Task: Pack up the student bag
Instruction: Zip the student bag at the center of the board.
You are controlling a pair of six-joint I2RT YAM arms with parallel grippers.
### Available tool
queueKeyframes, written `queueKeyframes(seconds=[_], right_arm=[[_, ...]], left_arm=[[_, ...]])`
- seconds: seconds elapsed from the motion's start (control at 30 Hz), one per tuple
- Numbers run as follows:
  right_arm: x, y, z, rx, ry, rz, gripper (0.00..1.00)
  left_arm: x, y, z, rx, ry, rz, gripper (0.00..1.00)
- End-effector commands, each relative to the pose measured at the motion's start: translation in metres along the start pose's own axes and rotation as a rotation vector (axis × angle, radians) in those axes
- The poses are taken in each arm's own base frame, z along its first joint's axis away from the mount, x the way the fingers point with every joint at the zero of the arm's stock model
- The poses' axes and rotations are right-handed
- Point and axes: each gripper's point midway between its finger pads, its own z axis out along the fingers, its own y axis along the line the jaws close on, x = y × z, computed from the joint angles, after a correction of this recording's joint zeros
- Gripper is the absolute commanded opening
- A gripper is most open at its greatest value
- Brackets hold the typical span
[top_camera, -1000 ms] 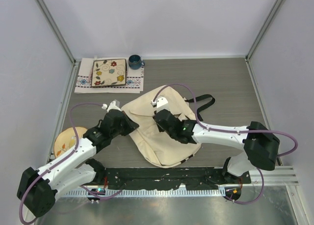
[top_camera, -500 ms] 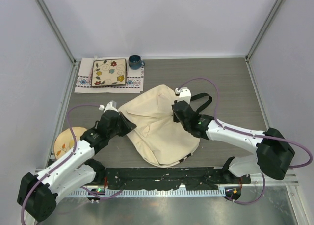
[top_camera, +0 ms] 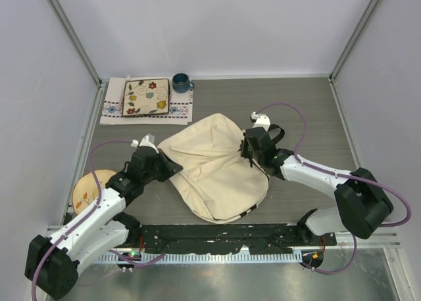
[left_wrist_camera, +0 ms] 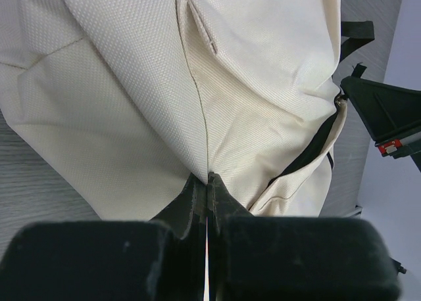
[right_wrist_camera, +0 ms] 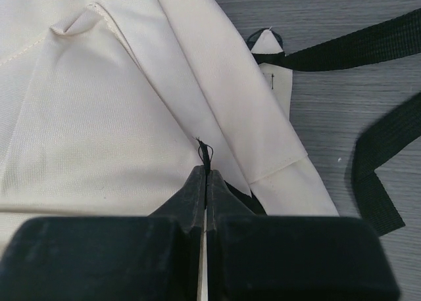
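Note:
The cream student bag (top_camera: 212, 164) lies flat in the middle of the table. My left gripper (top_camera: 170, 164) is shut on a fold of its fabric at the bag's left edge, seen close in the left wrist view (left_wrist_camera: 208, 177) with the cloth (left_wrist_camera: 131, 84) pinched between the tips. My right gripper (top_camera: 248, 147) sits at the bag's upper right edge. In the right wrist view this gripper (right_wrist_camera: 205, 171) is shut on a thin black zipper pull cord (right_wrist_camera: 204, 154) coming off the bag (right_wrist_camera: 99, 117).
Black straps (top_camera: 277, 133) trail off the bag to the right, also crossing the wood (right_wrist_camera: 355, 48). A floral plate (top_camera: 147, 96) on a patterned mat and a blue cup (top_camera: 181, 83) stand at the back left. A round orange dish (top_camera: 87, 188) lies by the left arm.
My right gripper has travelled from the bag's middle to its upper right edge, keeping shut, and the bag's top has spread out behind it. The left gripper has barely moved.

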Motion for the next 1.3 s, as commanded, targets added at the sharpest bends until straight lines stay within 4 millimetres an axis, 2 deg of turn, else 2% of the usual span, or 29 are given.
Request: queueKeyframes(seconds=[0.0, 0.13, 0.27, 0.37, 0.4, 0.43, 0.47, 0.5, 0.53, 0.57, 0.63, 0.67, 0.77, 0.87, 0.9, 0.93, 1.0, 1.03, 1.07, 1.1, 1.13, 1.17, 1.23, 1.27], right_arm=[[-0.023, -0.03, 0.001, 0.082, -0.087, 0.059, 0.01], [-0.01, -0.042, 0.006, 0.131, -0.049, 0.054, 0.01], [0.018, -0.064, 0.016, 0.211, 0.008, 0.062, 0.01], [0.031, -0.067, 0.014, 0.207, 0.032, 0.09, 0.01], [0.027, -0.065, 0.009, 0.19, 0.017, 0.104, 0.01], [0.027, -0.066, 0.005, 0.19, 0.01, 0.116, 0.01], [0.031, -0.07, 0.0, 0.193, 0.01, 0.138, 0.01], [0.024, -0.068, -0.008, 0.174, -0.017, 0.159, 0.01], [0.029, -0.071, -0.013, 0.173, -0.017, 0.167, 0.01], [0.027, -0.07, -0.017, 0.165, -0.027, 0.186, 0.01], [0.026, -0.068, -0.028, 0.128, -0.044, 0.214, 0.01], [0.027, -0.067, -0.03, 0.116, -0.045, 0.22, 0.01], [0.028, -0.06, -0.034, 0.074, -0.034, 0.241, 0.01], [0.028, -0.052, -0.031, 0.047, -0.011, 0.227, 0.02], [0.032, -0.056, -0.032, 0.065, 0.013, 0.2, 0.03], [0.025, -0.054, -0.032, 0.065, 0.008, 0.19, 0.04], [0.022, -0.056, -0.034, 0.08, 0.016, 0.161, 0.08], [0.015, -0.053, -0.036, 0.071, 0.005, 0.146, 0.2], [0.011, -0.051, -0.037, 0.06, 0.002, 0.138, 0.27], [0.006, -0.05, -0.04, 0.055, -0.008, 0.137, 0.35], [-0.004, -0.049, -0.043, 0.052, -0.026, 0.133, 0.52], [-0.01, -0.048, -0.046, 0.05, -0.039, 0.13, 0.59], [-0.028, -0.052, -0.055, 0.069, -0.08, 0.128, 0.71], [-0.035, -0.055, -0.059, 0.082, -0.095, 0.12, 0.73]], left_arm=[[-0.011, 0.026, -0.005, -0.08, -0.051, 0.029, 0.0], [-0.015, 0.033, -0.006, -0.089, -0.06, 0.025, 0.0], [-0.013, 0.028, -0.004, -0.039, -0.016, 0.004, 0.0], [-0.01, 0.022, 0.003, -0.004, 0.018, 0.024, 0.0], [-0.011, 0.01, 0.004, 0.047, 0.031, 0.04, 0.0], [-0.009, 0.01, 0.01, 0.047, 0.057, 0.057, 0.0], [-0.01, 0.006, 0.012, 0.06, 0.062, 0.069, 0.0], [-0.016, -0.006, 0.014, 0.094, 0.06, 0.084, 0.0], [-0.015, -0.006, 0.021, 0.089, 0.08, 0.087, 0.0], [-0.025, -0.02, 0.023, 0.12, 0.066, 0.114, 0.0], [-0.029, -0.024, 0.038, 0.11, 0.097, 0.129, 0.0], [-0.044, -0.042, 0.041, 0.145, 0.073, 0.161, 0.0], [-0.062, -0.06, 0.062, 0.146, 0.089, 0.192, 0.0], [-0.068, -0.068, 0.076, 0.133, 0.122, 0.203, 0.04], [-0.069, -0.068, 0.077, 0.13, 0.123, 0.204, 0.04], [-0.069, -0.064, 0.078, 0.113, 0.119, 0.201, 0.06], [-0.066, -0.055, 0.073, 0.088, 0.107, 0.194, 0.25], [-0.066, -0.051, 0.071, 0.077, 0.096, 0.194, 0.36], [-0.061, -0.04, 0.069, 0.048, 0.097, 0.191, 0.53], [-0.064, -0.043, 0.059, 0.06, 0.071, 0.205, 0.58], [-0.064, -0.042, 0.054, 0.058, 0.058, 0.21, 0.65], [-0.063, -0.032, 0.051, 0.027, 0.04, 0.211, 0.75], [-0.071, -0.034, 0.034, 0.028, -0.025, 0.217, 0.83], [-0.071, -0.029, 0.028, 0.008, -0.038, 0.22, 0.91]])
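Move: My left hand pinches the student bag's left side, with the bag's middle about 12 cm to my right, level fore and aft and some 4 cm lower. My right hand pinches the zipper pull; from it the bag's middle lies roughly 9 cm left and 9 cm back. The loose black strap is about 10 cm to that hand's right and 3 cm ahead. The flowered cushion is some 26 cm ahead of and 12 cm left of my left hand. I square the bag with both hands: after a short hold and a dip of about 2 cm, my left sweeps the pinched side forward some 9 cm and to the right, turning clockwise, while my right dips too, then draws the zipper pull right and back. Then both let go, fingers spreading; my left rises slightly, easing back and left. ##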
